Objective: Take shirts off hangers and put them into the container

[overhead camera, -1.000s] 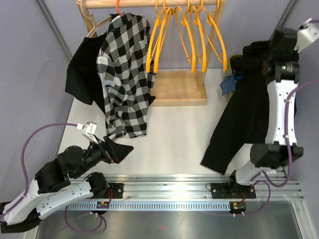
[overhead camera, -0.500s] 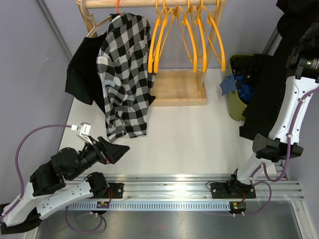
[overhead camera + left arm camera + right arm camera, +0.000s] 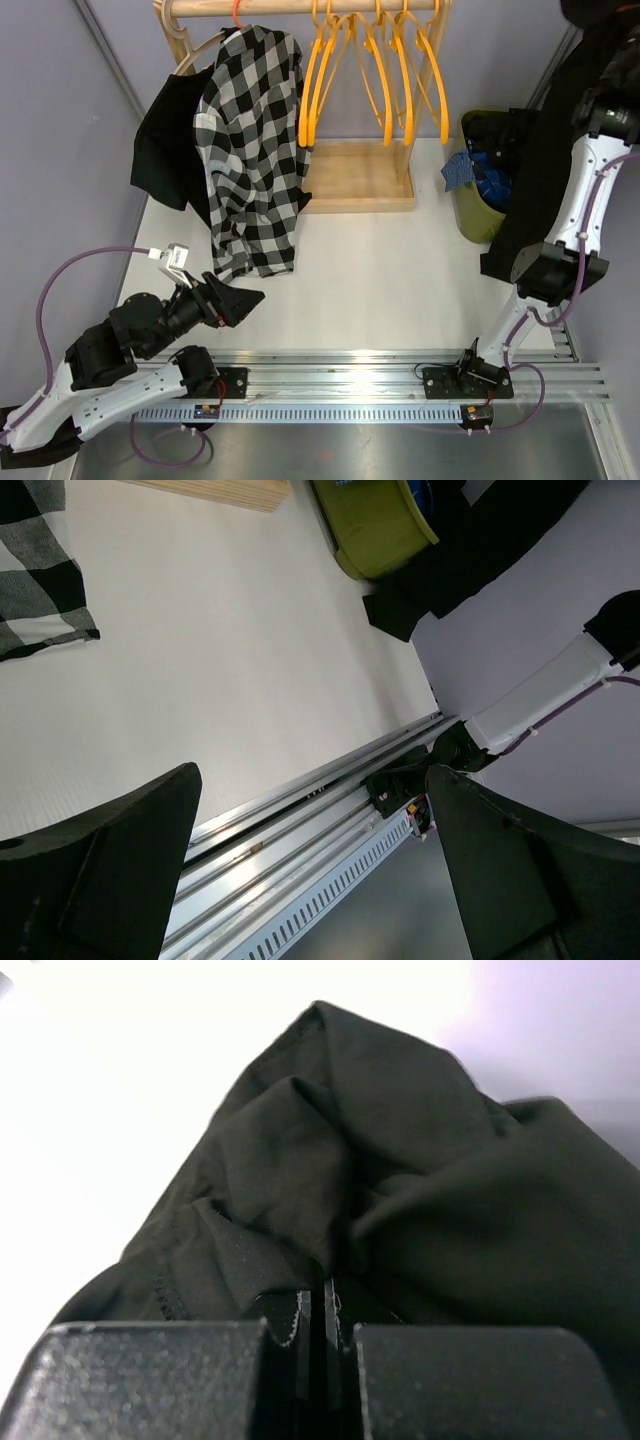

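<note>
My right gripper (image 3: 325, 1310) is shut on a bunched fold of a black shirt (image 3: 400, 1180). In the top view that shirt (image 3: 535, 180) hangs from the upper right corner, draped along the right arm beside and partly over the olive-green container (image 3: 472, 210). A checked shirt (image 3: 250, 150) and another black shirt (image 3: 165, 140) hang on the left of the rack. Several empty orange hangers (image 3: 385, 70) hang to their right. My left gripper (image 3: 242, 300) is open and empty, low at the near left; its wrist view shows the gripper (image 3: 312, 780) above the rail, with the container (image 3: 385, 535) far off.
The pale wooden rack base (image 3: 360, 175) stands at the back centre. A blue cloth item (image 3: 470, 170) lies in the container. The metal mounting rail (image 3: 350, 385) runs along the near edge. Grey walls close in on both sides.
The right arm has swung up and to the right, carrying the black shirt from over the table to the container's side. The left gripper has barely shifted.
</note>
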Tool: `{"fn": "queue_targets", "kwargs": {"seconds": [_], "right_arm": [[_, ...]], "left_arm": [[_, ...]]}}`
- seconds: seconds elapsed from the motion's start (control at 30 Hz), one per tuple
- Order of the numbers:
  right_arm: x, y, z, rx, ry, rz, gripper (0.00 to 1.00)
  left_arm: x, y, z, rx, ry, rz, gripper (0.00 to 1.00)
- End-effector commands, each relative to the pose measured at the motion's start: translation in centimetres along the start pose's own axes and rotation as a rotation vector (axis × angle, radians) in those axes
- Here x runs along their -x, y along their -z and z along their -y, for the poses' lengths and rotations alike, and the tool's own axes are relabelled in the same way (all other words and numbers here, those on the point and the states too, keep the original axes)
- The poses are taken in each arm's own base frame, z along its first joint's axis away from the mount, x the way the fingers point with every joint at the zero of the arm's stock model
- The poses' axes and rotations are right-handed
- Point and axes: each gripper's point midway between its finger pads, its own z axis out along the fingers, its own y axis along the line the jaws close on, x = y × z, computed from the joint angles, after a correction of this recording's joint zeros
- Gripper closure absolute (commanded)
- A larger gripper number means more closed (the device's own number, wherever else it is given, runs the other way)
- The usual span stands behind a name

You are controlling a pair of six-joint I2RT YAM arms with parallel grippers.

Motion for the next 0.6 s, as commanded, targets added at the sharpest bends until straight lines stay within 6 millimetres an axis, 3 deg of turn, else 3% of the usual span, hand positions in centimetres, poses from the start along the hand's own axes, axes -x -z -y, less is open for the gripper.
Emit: {"fn": "queue_targets", "kwargs": {"seconds": [0.0,0.13,0.2,0.23,0.27,0.33,0.37,0.43,0.47,0.53,0.57], "right_arm": [[-12.1,0.3,5.7,-0.044,0.001,-0.281,1.0],[-18.5,2.7,9.7,-0.114,0.013,-0.459,1.0],[-21.1,5.0,12.3,-0.189,0.056,-0.549,1.0],[-21.9,6.0,12.6,-0.203,0.079,-0.579,1.0],[-23.7,8.1,14.8,-0.274,0.12,-0.643,1.0],[-23.9,10.5,15.9,-0.343,0.171,-0.689,1.0],[-25.6,13.7,18.4,-0.429,0.211,-0.76,1.0],[-24.7,16.2,18.6,-0.477,0.238,-0.771,1.0],[-25.8,19.6,20.7,-0.55,0.282,-0.824,1.0],[-24.4,22.3,21.3,-0.628,0.307,-0.819,1.0],[-24.1,25.2,22.8,-0.713,0.334,-0.843,1.0]], "left_arm": [[0.5,-0.1,0.5,-0.025,-0.003,0.024,0.01],[0.7,-0.2,0.2,-0.014,-0.005,0.043,0.01],[0.5,-0.5,0.2,-0.013,-0.007,0.036,0.01],[0.4,-0.6,0.2,-0.014,-0.009,0.033,0.01],[0.1,-0.8,0.1,-0.013,-0.013,0.024,0.01],[-0.1,-1.2,0.4,-0.025,-0.015,0.018,0.01],[-0.3,-1.4,0.4,-0.026,-0.017,0.012,0.01],[-0.5,-1.8,0.9,-0.047,-0.016,0.006,0.01],[-0.5,-1.9,1.1,-0.057,-0.015,0.008,0.01],[-0.5,-2.0,1.3,-0.066,-0.011,0.005,0.01],[-0.4,-1.9,1.4,-0.071,-0.006,0.009,0.01]]}}
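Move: The black shirt is already held in the right hand, high above the right side of the container, whose middle lies some 55 cm below this hand, 9 cm to its left and 5 cm nearer the base. The blue shirt on the container's left rim is about 20 cm left, 5 cm back and 47 cm down; the nearest empty hanger is 30 cm left, 2 cm ahead and 15 cm down. From the left hand, the container is roughly 32 cm ahead, 57 cm right and 18 cm lower. The black shirt, still pinched in the shut right fingers, is swung fast down towards the container, falling with the hand by some 43 cm. The right hand first sweeps forward as it drops, then draws back most of that reach while still sinking, the wrist tipping the fingers down by about 60 degrees from their upward slant. ##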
